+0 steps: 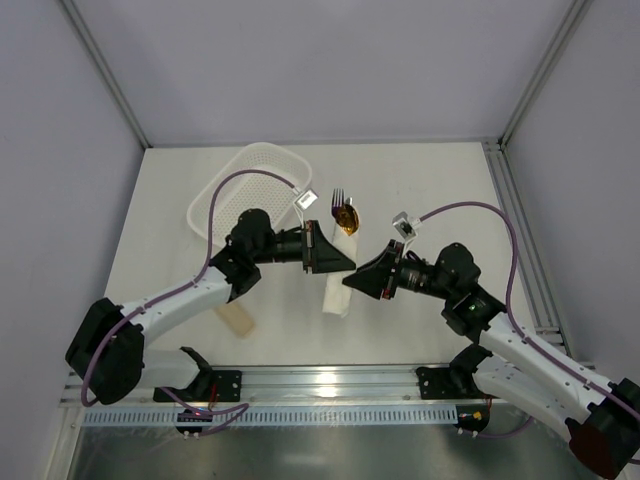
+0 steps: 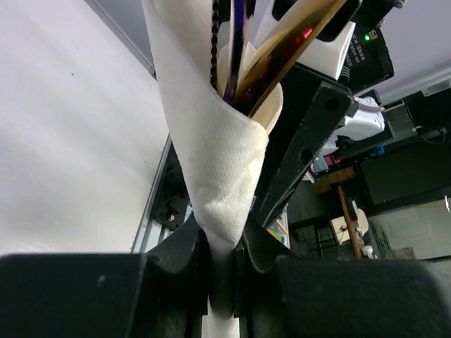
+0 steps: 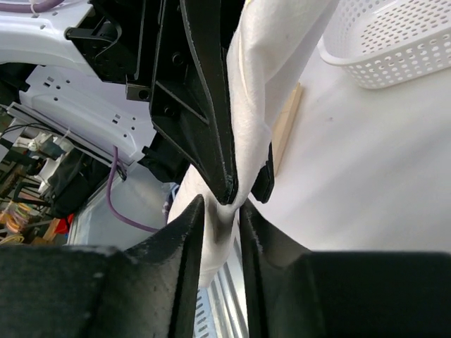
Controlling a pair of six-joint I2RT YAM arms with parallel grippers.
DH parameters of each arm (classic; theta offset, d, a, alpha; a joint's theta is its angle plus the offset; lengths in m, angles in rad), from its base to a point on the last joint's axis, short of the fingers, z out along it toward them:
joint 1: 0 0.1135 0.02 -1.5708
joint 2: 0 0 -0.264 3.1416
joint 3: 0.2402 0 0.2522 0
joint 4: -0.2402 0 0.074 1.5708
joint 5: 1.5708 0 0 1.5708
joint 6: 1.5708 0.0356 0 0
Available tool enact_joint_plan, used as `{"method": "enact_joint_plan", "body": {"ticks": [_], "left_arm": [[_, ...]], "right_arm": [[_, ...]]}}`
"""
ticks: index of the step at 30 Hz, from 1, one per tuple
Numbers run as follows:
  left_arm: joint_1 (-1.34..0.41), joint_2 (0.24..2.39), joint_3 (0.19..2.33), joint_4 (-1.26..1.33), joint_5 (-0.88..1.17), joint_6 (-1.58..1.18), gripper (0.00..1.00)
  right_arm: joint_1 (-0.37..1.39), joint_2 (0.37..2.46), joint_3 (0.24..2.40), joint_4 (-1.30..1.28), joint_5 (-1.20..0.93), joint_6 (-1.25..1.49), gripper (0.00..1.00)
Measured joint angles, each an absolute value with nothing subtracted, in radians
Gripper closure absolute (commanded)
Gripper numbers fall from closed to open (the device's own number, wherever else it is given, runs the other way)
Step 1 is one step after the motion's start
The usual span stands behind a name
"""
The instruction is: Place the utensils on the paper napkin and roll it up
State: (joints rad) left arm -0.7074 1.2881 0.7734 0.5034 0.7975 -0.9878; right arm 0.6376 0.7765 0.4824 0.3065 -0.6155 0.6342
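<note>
The paper napkin (image 1: 337, 293) is rolled round the utensils and held high above the table's middle. The dark fork (image 1: 338, 198) and the gold spoon (image 1: 347, 218) stick out of its far end. The grey spoon is hidden. My left gripper (image 1: 343, 262) is shut on the roll from the left. My right gripper (image 1: 358, 279) pinches it from the right, just below. In the left wrist view the napkin (image 2: 211, 148) wraps the gold spoon (image 2: 282, 49) and fork (image 2: 236, 42), with my gripper (image 2: 224, 282) clamped on it. In the right wrist view my gripper (image 3: 222, 218) is shut on the napkin (image 3: 275, 70).
A white perforated basket (image 1: 222, 192) stands at the back left and shows in the right wrist view (image 3: 394, 42). A flat beige slab (image 1: 238, 320) lies near the front left, also in the right wrist view (image 3: 285, 127). Metal rails run along the table's near and right edges.
</note>
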Motion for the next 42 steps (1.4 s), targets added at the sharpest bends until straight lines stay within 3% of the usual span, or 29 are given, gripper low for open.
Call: {"method": "enact_joint_plan", "body": {"ticks": [6, 11, 23, 32, 42], "left_arm": [[-0.638, 1.312, 0.795, 0.466, 0.789, -0.995, 1.00], [-0.494, 1.349, 0.904, 0.359, 0.790, -0.969, 1.00], [-0.093, 1.776, 1.402, 0.040, 0.877, -0.771, 1.00], [-0.031, 2.071, 1.572, -0.059, 0.911, -0.724, 1.00], [-0.007, 2.182, 1.575, -0.127, 0.913, -0.689, 1.00]], "right_arm": [[0.624, 0.723, 0.513, 0.192, -0.584, 0.598, 0.42], [0.624, 0.615, 0.526, 0.120, -0.556, 0.571, 0.32], [0.624, 0.518, 0.602, -0.057, -0.511, 0.483, 0.29], [0.623, 0.490, 0.604, -0.139, -0.501, 0.437, 0.29], [0.620, 0.488, 0.604, -0.159, -0.499, 0.417, 0.29]]}}
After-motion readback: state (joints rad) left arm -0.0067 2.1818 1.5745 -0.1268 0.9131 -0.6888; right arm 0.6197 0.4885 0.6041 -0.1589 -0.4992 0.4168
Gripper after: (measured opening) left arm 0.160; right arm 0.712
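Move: The left gripper is already closed on the rolled napkin with its utensils. The basket's middle is about 33 cm ahead of it, 24 cm to its left and 23 cm below. The wooden tray lies some 28 cm to its left, about 2 cm ahead and 26 cm down. From the right gripper, still at the roll just behind, the basket is roughly 35 cm ahead, 25 cm left and 21 cm below. Open the right gripper wide to let go of the napkin roll and ease it some 5 cm to the right and slightly up. Swing the left gripper, still pinching the roll, forward about 33 cm and left some 19 cm towards the basket, turning counter-clockwise; then lower it about 17 cm into the basket, with the fingers tipping down. ##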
